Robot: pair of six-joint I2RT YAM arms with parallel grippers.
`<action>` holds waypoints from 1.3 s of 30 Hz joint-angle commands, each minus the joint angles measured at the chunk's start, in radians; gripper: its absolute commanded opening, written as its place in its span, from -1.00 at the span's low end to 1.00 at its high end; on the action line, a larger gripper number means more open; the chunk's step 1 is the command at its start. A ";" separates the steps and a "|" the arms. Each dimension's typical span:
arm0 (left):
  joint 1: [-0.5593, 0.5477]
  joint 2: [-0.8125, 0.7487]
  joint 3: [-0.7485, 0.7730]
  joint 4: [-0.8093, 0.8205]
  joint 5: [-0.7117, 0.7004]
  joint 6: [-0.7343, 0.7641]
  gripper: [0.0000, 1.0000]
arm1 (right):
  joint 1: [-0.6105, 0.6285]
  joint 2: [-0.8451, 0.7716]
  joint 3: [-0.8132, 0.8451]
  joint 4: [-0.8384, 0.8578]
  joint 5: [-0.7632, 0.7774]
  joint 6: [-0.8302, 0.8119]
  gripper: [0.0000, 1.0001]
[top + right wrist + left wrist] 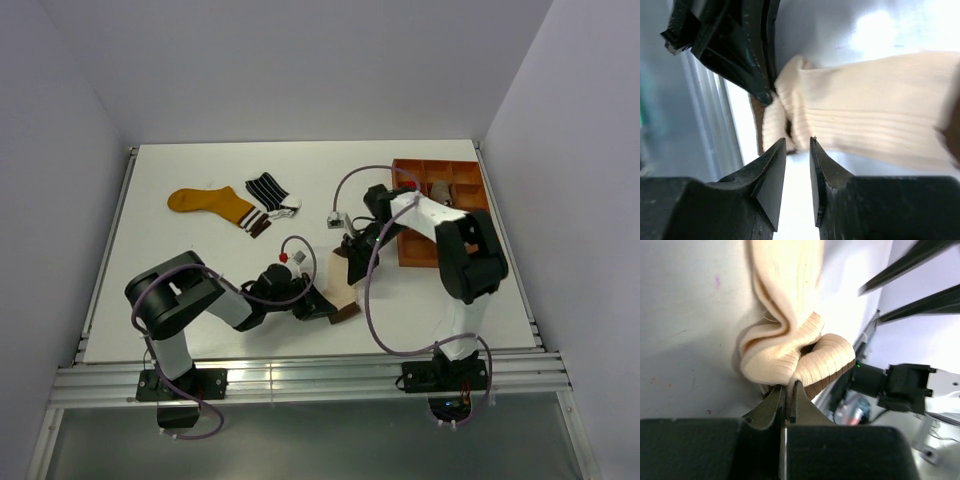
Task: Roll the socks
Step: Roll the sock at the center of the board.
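Note:
A cream sock (343, 293) with a brown toe lies bunched on the white table near the front middle. My left gripper (318, 303) comes at it from the left and is shut on a ribbed fold (788, 385) of this cream sock (790, 340). My right gripper (352, 262) hangs over the sock from behind. In the right wrist view its jaws (797, 142) stand slightly apart, empty, just short of the cream sock (870, 110). The left gripper's dark fingers (735, 45) show beyond it.
Farther back on the left lie a mustard-yellow sock (208, 203) and a black sock with white stripes (265, 187). An orange-brown compartment tray (435, 163) stands at the back right, with a rolled bundle (440, 190) inside.

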 commanded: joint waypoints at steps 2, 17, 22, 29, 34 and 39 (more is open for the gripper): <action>0.042 0.051 0.001 -0.139 0.134 -0.033 -0.99 | -0.048 -0.190 -0.093 0.252 0.048 0.116 -0.30; 0.094 0.054 0.369 -0.854 0.216 -0.026 -0.99 | -0.031 -0.730 -0.488 0.570 0.239 0.000 0.02; 0.099 0.098 0.497 -1.022 0.224 -0.016 -0.99 | 0.171 -0.827 -0.708 0.739 0.447 -0.041 0.08; 0.101 0.143 0.623 -1.164 0.193 -0.005 -0.99 | 0.297 -0.833 -0.762 0.800 0.481 -0.012 0.13; 0.101 0.149 0.658 -1.184 0.191 -0.014 -0.99 | 0.346 -0.821 -0.789 0.848 0.501 -0.008 0.14; 0.102 0.161 0.672 -1.182 0.197 -0.020 -0.99 | 0.392 -0.812 -0.794 0.839 0.507 -0.012 0.14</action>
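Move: The brown cuff folded up at the sock's near end lies about 6 cm back, 3 cm to the left and 5 cm below the right hand. The brown toe is some 8 cm ahead, 3 cm left and 6 cm below the right hand, and the divided tray's middle is roughly 18 cm ahead and 22 cm to its right. From the left fingers, which already pinch this fold, the cuff's middle is about 3 cm to the right, level in depth, and 1 cm lower. The left hand keeps its pinch on the fold, staying low, and rotates some 40 degrees so its fingers point more steeply down, easing barely 2 cm forward and right. The right hand first climbs clear of the sock by about 8 cm, drifting right and a little forward, then sweeps back and down and returns left to hover by the cuff, opening its fingers wider while the wrist swings so that they point left, down and forward instead of backward. ##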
